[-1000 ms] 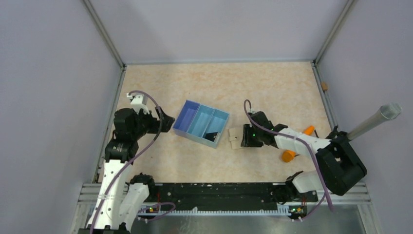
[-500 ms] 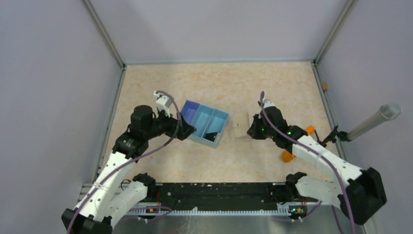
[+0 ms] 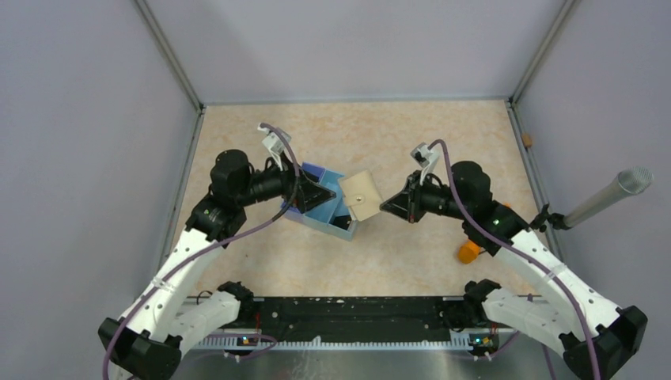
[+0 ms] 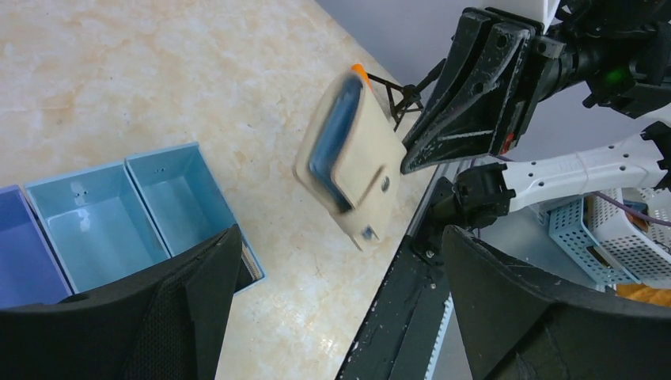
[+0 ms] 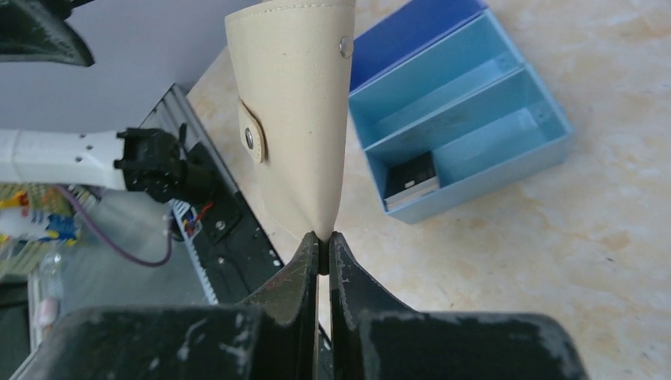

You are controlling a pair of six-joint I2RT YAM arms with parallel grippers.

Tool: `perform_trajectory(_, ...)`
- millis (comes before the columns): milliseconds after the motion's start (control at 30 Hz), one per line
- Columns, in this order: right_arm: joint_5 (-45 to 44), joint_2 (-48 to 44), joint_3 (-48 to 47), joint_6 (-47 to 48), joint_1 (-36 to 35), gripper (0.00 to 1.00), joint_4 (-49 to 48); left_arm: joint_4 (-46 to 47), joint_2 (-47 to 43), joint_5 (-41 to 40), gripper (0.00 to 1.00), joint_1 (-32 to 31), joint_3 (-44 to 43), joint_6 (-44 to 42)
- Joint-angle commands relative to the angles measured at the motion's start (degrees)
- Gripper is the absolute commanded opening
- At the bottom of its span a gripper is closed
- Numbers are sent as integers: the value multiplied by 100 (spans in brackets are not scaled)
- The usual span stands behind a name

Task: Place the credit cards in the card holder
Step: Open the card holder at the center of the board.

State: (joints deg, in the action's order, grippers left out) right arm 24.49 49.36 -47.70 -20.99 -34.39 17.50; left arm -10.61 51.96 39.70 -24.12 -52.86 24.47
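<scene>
The beige card holder (image 3: 360, 194) hangs in the air beside the blue tray's right end, pinched by one edge in my right gripper (image 3: 389, 206), which is shut on it. The right wrist view has the holder (image 5: 293, 119) standing up from the closed fingertips (image 5: 319, 241), snap studs facing the camera. From the left wrist the holder (image 4: 352, 162) shows its mouth and its blue-grey inside. My left gripper (image 3: 326, 194) is open over the tray, facing the holder and apart from it, its gripper (image 4: 340, 293) holding nothing.
The blue three-compartment tray (image 3: 312, 176) lies under the left gripper; one end compartment holds a dark-topped flat stack (image 5: 411, 180). An orange object (image 3: 468, 252) lies under the right arm. A metal tube (image 3: 609, 194) pokes in at the right wall.
My right gripper shut on the card holder, lifted it off the table and carried it left toward the tray. My left arm reached right over the tray, still open.
</scene>
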Motion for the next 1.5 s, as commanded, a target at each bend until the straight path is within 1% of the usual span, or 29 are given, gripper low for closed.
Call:
perform_trajectory(0,1378,277,-342,196,-59,0,-540,-110,156,433,99,-20,-285,-299)
perform_trajectory(67,1655,415,-415,232,-67,0,-597,-221,253,548,99,-30,-314,-395)
perform_trajectory(133,1795,546,-487,275,-103,0,-625,-431,358,476,99,-67,-361,-540)
perform_trajectory(200,1823,688,-620,381,-158,0,-517,-493,455,570,99,-110,-366,-570)
perform_trajectory(333,1741,978,-851,658,-270,0,-246,-411,674,1020,99,-242,-350,-490)
perform_trajectory(433,1724,1156,-963,774,-328,0,-200,-407,837,1126,98,-301,-311,-485)
perform_trajectory(500,1721,1237,-1031,834,-340,0,-158,-407,926,1172,91,-315,-266,-482)
perform_trajectory(567,1703,1326,-1095,909,-348,0,-94,-310,977,1228,78,-318,-211,-436)
perform_trajectory(600,1681,1358,-1125,964,-349,0,-61,-260,1000,1240,73,-314,-181,-407)
perform_trajectory(633,1651,1405,-1154,1016,-349,0,-4,-224,1020,1256,72,-317,-161,-369)
perform_trajectory(667,1612,1432,-1188,1060,-349,0,54,-208,1040,1273,72,-317,-151,-364)
perform_trajectory(700,1585,1468,-1213,1114,-349,0,112,-211,1053,1271,75,-316,-147,-364)
perform_trajectory(767,1535,1532,-1250,1200,-349,0,227,-240,1052,1173,85,-314,-150,-416)
perform_trajectory(800,1527,1560,-1257,1233,-349,0,276,-259,1039,1088,88,-311,-147,-435)
perform_trajectory(933,1483,1620,-1265,1310,-349,0,370,-438,955,767,89,-283,-165,-608)
perform_trajectory(1033,1469,1631,-1266,1344,-349,0,408,-477,905,662,81,-209,-140,-634)
perform_trajectory(1167,1461,1629,-1272,1393,-349,0,484,-442,882,671,65,-104,-100,-566)
perform_trajectory(1267,1449,1637,-1265,1412,-349,0,503,-326,902,808,47,-75,-40,-472)
perform_trajectory(1367,1338,1627,-1274,1375,-349,0,466,-68,935,1077,21,-75,42,-285)
perform_trajectory(1433,1092,1578,-1263,1221,-349,0,339,122,954,1251,3,-75,118,-102)
perform_trajectory(1467,908,1538,-1244,1101,-351,14,241,185,963,1278,0,-75,141,-44)
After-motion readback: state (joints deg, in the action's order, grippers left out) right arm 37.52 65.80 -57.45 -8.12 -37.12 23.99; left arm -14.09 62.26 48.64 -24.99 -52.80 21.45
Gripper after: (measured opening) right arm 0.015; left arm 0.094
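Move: The card holder is already pinched by my right hand. Its middle lies roughly 5 cm left and 3 cm ahead of that hand, about 1 cm above it. My open left hand faces it from the other side, with the holder's middle about 8 cm to its right, level fore and aft, some 4 cm below. Beneath, from the left hand, the blue tray is about 9 cm ahead, 0 sideways and 27 cm down, the cards in it 3 cm ahead and 5 cm right, just as low. I keep the holder pinched in my right hand and bring it some 5 cm left and slightly back, turning it about 20 degrees counter-clockwise, then sink about 2.5 cm. Meanwhile my left hand comes down about 5.5 cm and edges right. Its fingers half-start to close, reopen, then, as it eases a little forward, shut on the holder's left-hand edge. ##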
